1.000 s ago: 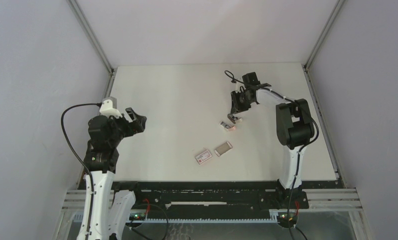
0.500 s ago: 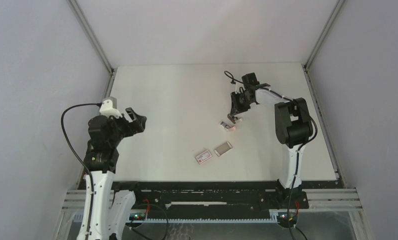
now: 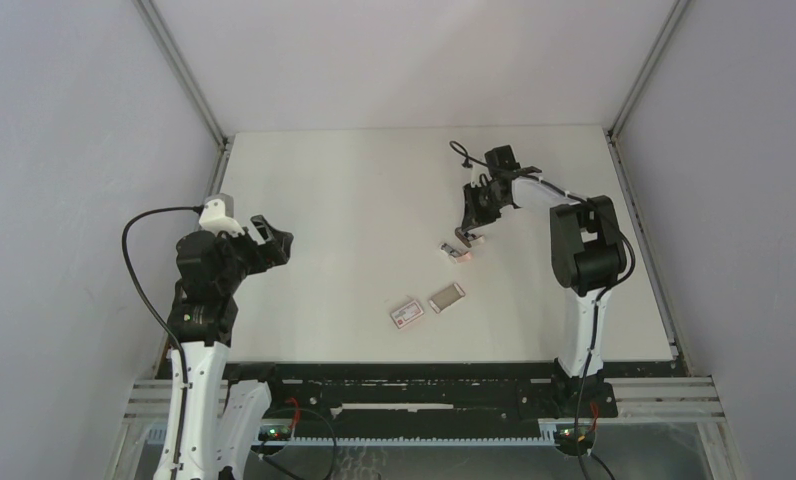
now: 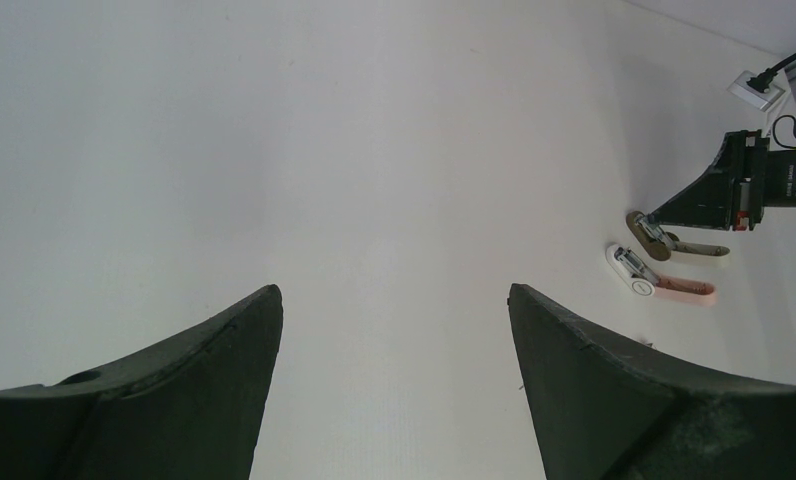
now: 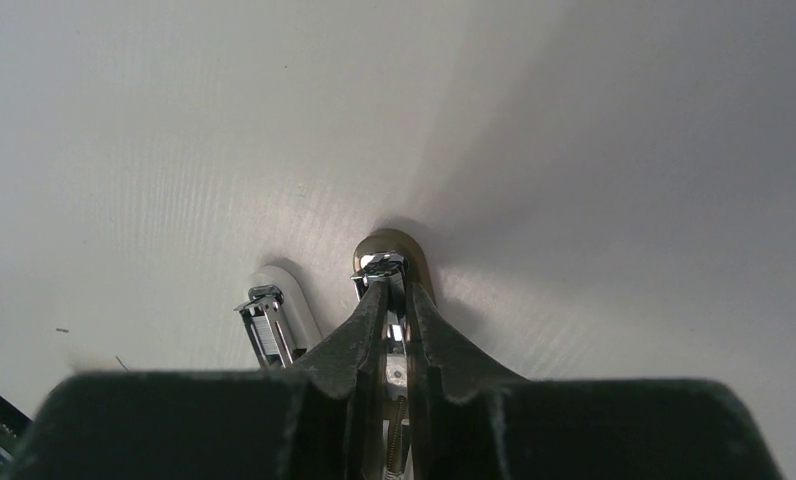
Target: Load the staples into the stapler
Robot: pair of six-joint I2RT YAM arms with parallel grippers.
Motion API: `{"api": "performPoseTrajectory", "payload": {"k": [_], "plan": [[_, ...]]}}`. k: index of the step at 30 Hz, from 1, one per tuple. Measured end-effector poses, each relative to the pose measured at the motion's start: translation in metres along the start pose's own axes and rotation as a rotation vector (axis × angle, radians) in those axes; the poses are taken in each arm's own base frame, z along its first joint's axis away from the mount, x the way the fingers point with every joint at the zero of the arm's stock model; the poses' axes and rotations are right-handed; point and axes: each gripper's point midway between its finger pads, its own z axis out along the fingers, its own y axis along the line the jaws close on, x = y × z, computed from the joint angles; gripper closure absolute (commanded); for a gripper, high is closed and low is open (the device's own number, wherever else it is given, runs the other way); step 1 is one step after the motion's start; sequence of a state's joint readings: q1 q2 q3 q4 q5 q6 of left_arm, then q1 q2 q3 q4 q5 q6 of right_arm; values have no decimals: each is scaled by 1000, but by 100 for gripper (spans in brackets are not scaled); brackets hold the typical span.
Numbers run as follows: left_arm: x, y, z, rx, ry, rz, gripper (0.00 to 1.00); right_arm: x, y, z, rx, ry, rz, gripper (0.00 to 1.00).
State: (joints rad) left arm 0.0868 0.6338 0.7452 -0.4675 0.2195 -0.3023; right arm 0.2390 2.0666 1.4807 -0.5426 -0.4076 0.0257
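Observation:
The small pink-and-white stapler [image 3: 461, 250] lies opened out right of the table's middle. My right gripper [image 3: 466, 233] points down on the brown stapler beside it. In the right wrist view the gripper [image 5: 395, 292] is shut on the stapler's chrome arm [image 5: 380, 266], with a spring showing between the fingers. The white stapler [image 5: 272, 322], with its open metal channel, lies just to the left. The staples [image 3: 446, 296] sit in a flat grey tray nearer the front, beside the white box with a red label [image 3: 406, 314]. My left gripper [image 3: 274, 238] is open and empty at the far left, above bare table [image 4: 394, 292].
The left wrist view shows the staplers [image 4: 636, 272] and the right gripper [image 4: 719, 195] far off to its right. The right gripper's camera with a black cable is behind them. Grey walls enclose the table [image 3: 354, 200] on three sides.

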Motion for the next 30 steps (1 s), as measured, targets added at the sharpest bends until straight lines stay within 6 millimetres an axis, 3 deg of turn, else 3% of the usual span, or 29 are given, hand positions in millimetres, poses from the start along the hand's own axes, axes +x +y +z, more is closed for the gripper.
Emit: {"api": "performPoseTrajectory", "payload": {"k": [22,27,30], "plan": [[0,0,0,-1,-1,0,13,-14,8,-21,-70,-56,33,93],[0,0,0,-1,-1,-1,13,-17,28,-25,-107,-64,5,93],[0,0,0,-1,-1,-1,13,-15,55,-28,-142,-68,-33,93]]}}
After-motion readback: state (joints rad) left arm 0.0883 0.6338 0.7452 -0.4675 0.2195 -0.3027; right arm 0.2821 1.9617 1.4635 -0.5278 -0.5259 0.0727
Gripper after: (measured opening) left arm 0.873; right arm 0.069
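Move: At the brown stapler, the right fingers are nearly shut on its metal channel; the stapler's middle is about 1 cm back, 1 cm right and 2 cm below the right hand. The white stapler lies some 4 cm back and 2 cm left of this hand, the staple tray about 13 cm back and 3 cm left, both slightly lower. From the idle left hand the brown stapler is roughly 14 cm ahead, 31 cm right and 22 cm below. Rising out of the brown stapler's open channel, the right hand starts slowly, climbs almost straight up for the first 2 or 3 cm, then speeds up and swings left and slightly back, ending about 5 cm higher and 4 cm farther left. Its fingers stay nearly shut, seemingly still pinching a small staple strip, while the wrist tilts some 10 degrees, swinging the fingertips leftward. ##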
